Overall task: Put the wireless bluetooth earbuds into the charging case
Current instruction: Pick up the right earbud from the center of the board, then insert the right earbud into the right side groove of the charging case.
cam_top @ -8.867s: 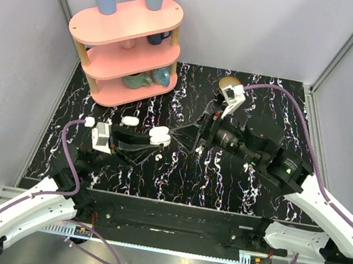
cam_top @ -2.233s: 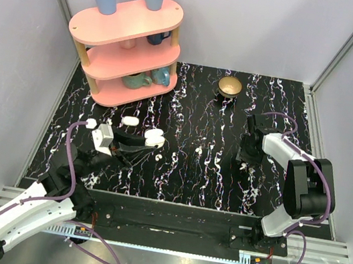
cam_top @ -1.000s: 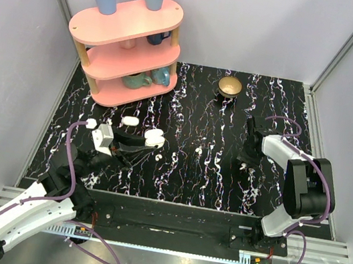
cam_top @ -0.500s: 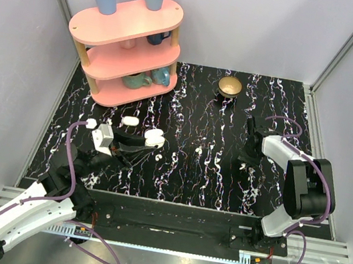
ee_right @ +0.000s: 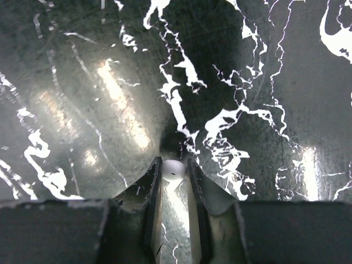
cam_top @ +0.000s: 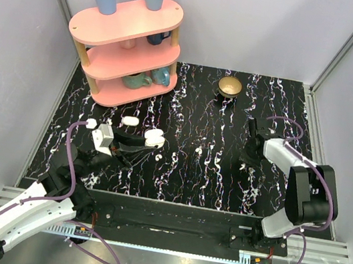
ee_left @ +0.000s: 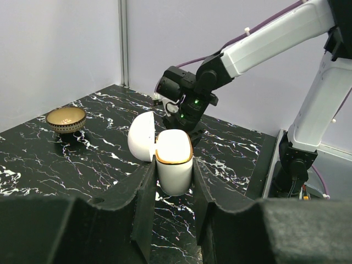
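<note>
The charging case [ee_left: 174, 165] is white with a gold rim, and its lid [ee_left: 141, 136] is swung open to the left. My left gripper [ee_left: 172, 175] is shut on the case body and holds it upright just above the black marbled table; from above the case [cam_top: 156, 137] shows left of centre. My right gripper [ee_right: 174, 175] points down at the table on the right side [cam_top: 246, 160]. Its two fingertips press on a tiny white earbud [ee_right: 174, 170] lying on the surface. That earbud is hidden under the gripper in the top view.
A gold bowl [cam_top: 230, 86] stands at the back, and a pink three-tier shelf [cam_top: 126, 49] with cups fills the back left. A small white oval object [cam_top: 129, 121] lies behind the left gripper. A tiny white speck [cam_top: 199, 150] lies mid-table; whether it is an earbud I cannot tell.
The right gripper's jaws have narrowed onto the earbud, and the right arm has shifted slightly. The left gripper and the case have not moved.
</note>
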Available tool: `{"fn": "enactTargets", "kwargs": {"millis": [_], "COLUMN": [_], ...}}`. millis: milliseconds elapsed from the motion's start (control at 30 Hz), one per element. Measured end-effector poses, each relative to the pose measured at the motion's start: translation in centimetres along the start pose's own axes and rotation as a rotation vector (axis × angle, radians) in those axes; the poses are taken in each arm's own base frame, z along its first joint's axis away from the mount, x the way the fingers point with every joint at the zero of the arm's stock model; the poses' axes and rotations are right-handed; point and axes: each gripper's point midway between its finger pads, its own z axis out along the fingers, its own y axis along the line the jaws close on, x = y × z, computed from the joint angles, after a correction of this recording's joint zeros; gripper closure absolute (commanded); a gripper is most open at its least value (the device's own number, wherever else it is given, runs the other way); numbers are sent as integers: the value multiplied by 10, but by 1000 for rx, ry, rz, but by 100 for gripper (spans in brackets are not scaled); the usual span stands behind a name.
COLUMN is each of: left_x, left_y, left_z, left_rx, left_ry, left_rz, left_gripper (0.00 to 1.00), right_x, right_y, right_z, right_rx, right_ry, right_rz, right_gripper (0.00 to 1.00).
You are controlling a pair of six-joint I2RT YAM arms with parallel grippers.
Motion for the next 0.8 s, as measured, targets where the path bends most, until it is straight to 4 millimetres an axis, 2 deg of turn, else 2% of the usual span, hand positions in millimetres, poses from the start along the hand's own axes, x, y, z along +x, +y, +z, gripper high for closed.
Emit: {"fn": "enactTargets", "kwargs": {"millis": [67, 133, 300, 400, 500, 733, 800], "left_x": [0, 0, 2, 5, 9, 18, 20], "left_y": [0, 0, 1, 1, 2, 5, 5], "left_z": [0, 0, 1, 3, 6, 12, 13], "left_rx": [0, 0, -1, -3, -5, -10, -12], "left_ry": [0, 0, 6, 17, 29, 57, 63], "left_rz": [0, 0, -6, -16, -31, -63, -71], "left_gripper": [100, 100, 100, 100, 100, 100, 100], "right_x": [-2, -10, -42, -51, -54, -47, -44], "right_y": [2, 6, 19, 23, 32, 79, 89], "right_z": [-7, -22, -87, -126, -166, -268, -288], "right_rx": [-23, -63, -213, -292, -369, -562, -593], "right_ry": [-16, -63, -272, -384, -483, -684, -724], "right_rz": [-11, -19, -25, -38, -72, -229, -264], "right_gripper": [90, 94, 95, 95, 97, 100, 100]}}
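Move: The right hand, just off the table, already pinches an earbud; the open charging case it is meant for sits in the left gripper, about 34 cm to its left, 14 cm nearer the base and some 31 cm higher. On the table, one loose white piece lies about 18 cm left and 3 cm farther out, another about 32 cm left and 3 cm back. From the left hand, the pinched earbud lies roughly 14 cm ahead, 34 cm right and 31 cm below. Straight up at first and fast, the right hand carries the pinched earbud some 29 cm off the table, then also swings about 9 cm left towards the case, its wrist tipping the down-pointing fingers up towards forward by some 50 degrees while turning counter-clockwise. The left hand keeps its hold on the case and eases a couple of centimetres down, right and forward. ##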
